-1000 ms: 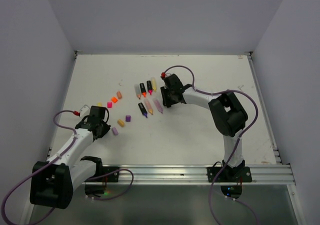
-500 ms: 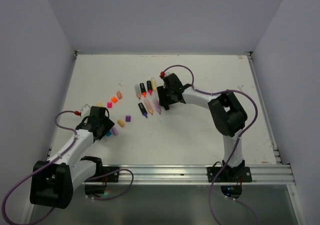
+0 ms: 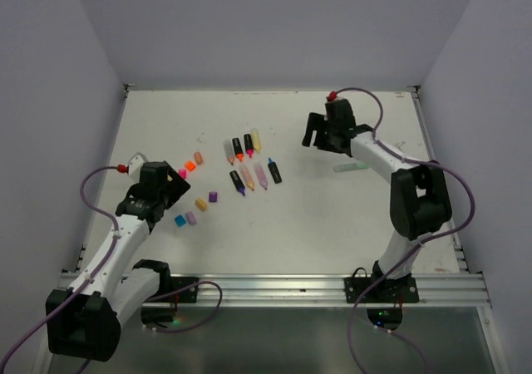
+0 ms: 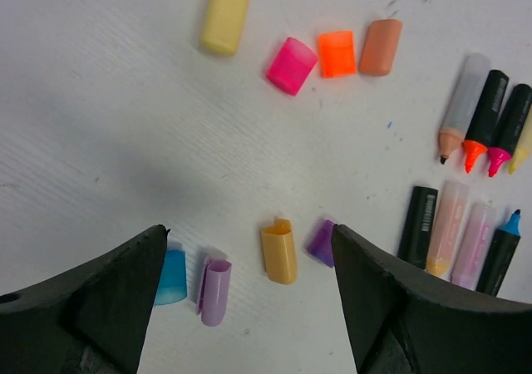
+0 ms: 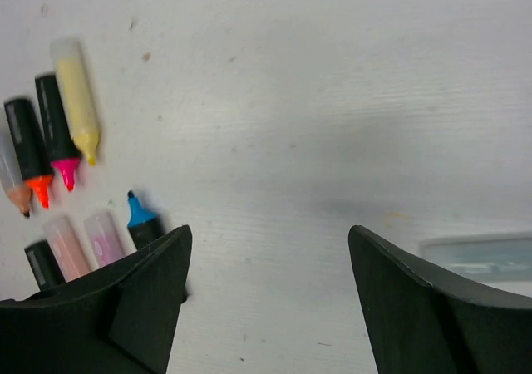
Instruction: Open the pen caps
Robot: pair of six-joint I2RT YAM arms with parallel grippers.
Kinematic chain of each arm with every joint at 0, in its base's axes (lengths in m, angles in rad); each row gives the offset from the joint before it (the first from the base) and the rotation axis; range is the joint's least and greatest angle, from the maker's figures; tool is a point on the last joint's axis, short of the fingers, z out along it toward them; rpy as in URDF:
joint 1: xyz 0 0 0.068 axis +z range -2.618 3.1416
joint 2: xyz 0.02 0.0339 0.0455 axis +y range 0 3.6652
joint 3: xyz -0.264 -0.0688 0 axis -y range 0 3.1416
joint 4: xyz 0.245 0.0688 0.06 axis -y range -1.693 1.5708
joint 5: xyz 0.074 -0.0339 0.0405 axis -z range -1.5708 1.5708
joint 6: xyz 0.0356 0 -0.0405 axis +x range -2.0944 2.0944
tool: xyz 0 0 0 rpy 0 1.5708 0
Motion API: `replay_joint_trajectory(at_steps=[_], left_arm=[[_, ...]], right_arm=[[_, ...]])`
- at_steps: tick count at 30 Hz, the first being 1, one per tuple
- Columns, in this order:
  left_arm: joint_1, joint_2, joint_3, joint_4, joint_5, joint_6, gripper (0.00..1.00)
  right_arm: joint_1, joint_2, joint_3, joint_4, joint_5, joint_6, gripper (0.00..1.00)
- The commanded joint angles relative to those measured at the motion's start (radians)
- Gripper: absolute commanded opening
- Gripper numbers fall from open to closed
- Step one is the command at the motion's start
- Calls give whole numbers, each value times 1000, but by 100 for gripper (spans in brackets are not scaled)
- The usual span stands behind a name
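Observation:
Several loose pen caps lie on the white table: yellow [image 4: 224, 17], pink [image 4: 291, 66], orange [image 4: 337, 53] and peach [image 4: 381, 47] in a far row, with blue [image 4: 172, 276], lilac [image 4: 214, 291], amber [image 4: 279, 251] and purple [image 4: 322, 243] nearer. My left gripper [image 4: 249, 237] is open and empty, hovering above the near row [image 3: 179, 220]. Uncapped highlighters [image 3: 249, 162] lie in two rows at mid-table. The blue-tipped one [image 5: 141, 218] lies by the right gripper's left finger. My right gripper [image 5: 268, 233] is open and empty, up and to the right of the highlighters [image 3: 314, 133].
A pale green capped pen [image 3: 350, 166] lies alone to the right of the highlighters, and it also shows in the right wrist view [image 5: 482, 258]. White walls close the table [image 3: 332, 224] on three sides. A metal rail [image 3: 316, 289] runs along the near edge.
The right arm swung up and right, leaving a blue-tipped highlighter beside the lower row. The left gripper let go of a blue cap next to the lilac one and drew back.

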Motion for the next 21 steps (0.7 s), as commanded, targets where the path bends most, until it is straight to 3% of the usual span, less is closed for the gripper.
replay_joint_trajectory(at_steps=[1, 7, 21], left_arm=[[1, -31, 27, 48, 43, 51, 83], [0, -37, 15, 138, 147, 77, 82], [0, -11, -23, 229, 255, 114, 79]], right_arm=[[-104, -117, -47, -39, 58, 109, 80], [-242, -100, -24, -171, 92, 137, 77], [-244, -103, -73, -210, 171, 50, 75]])
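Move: The capped green pen lies about 18 cm to the right of my right hand, some 2 cm back and 7 cm below. Behind me, on the same table, the uncapped blue pen is about 10 cm left and 4 cm back, the lilac pen roughly 15 cm left and 6 cm back, and the yellow pen some 17 cm left and 9 cm ahead. From my left hand the green pen is far off, about 60 cm right, 17 cm ahead and 7 cm below. I sweep my open right hand about 14 cm right, away from the blue pen and towards the capped green one, arcing up slightly, then sinking and easing back while it turns some 25 degrees clockwise. My empty left hand lifts clear of the caps, drifting about 5 cm right, up and forward, fingers open, also turning clockwise. ##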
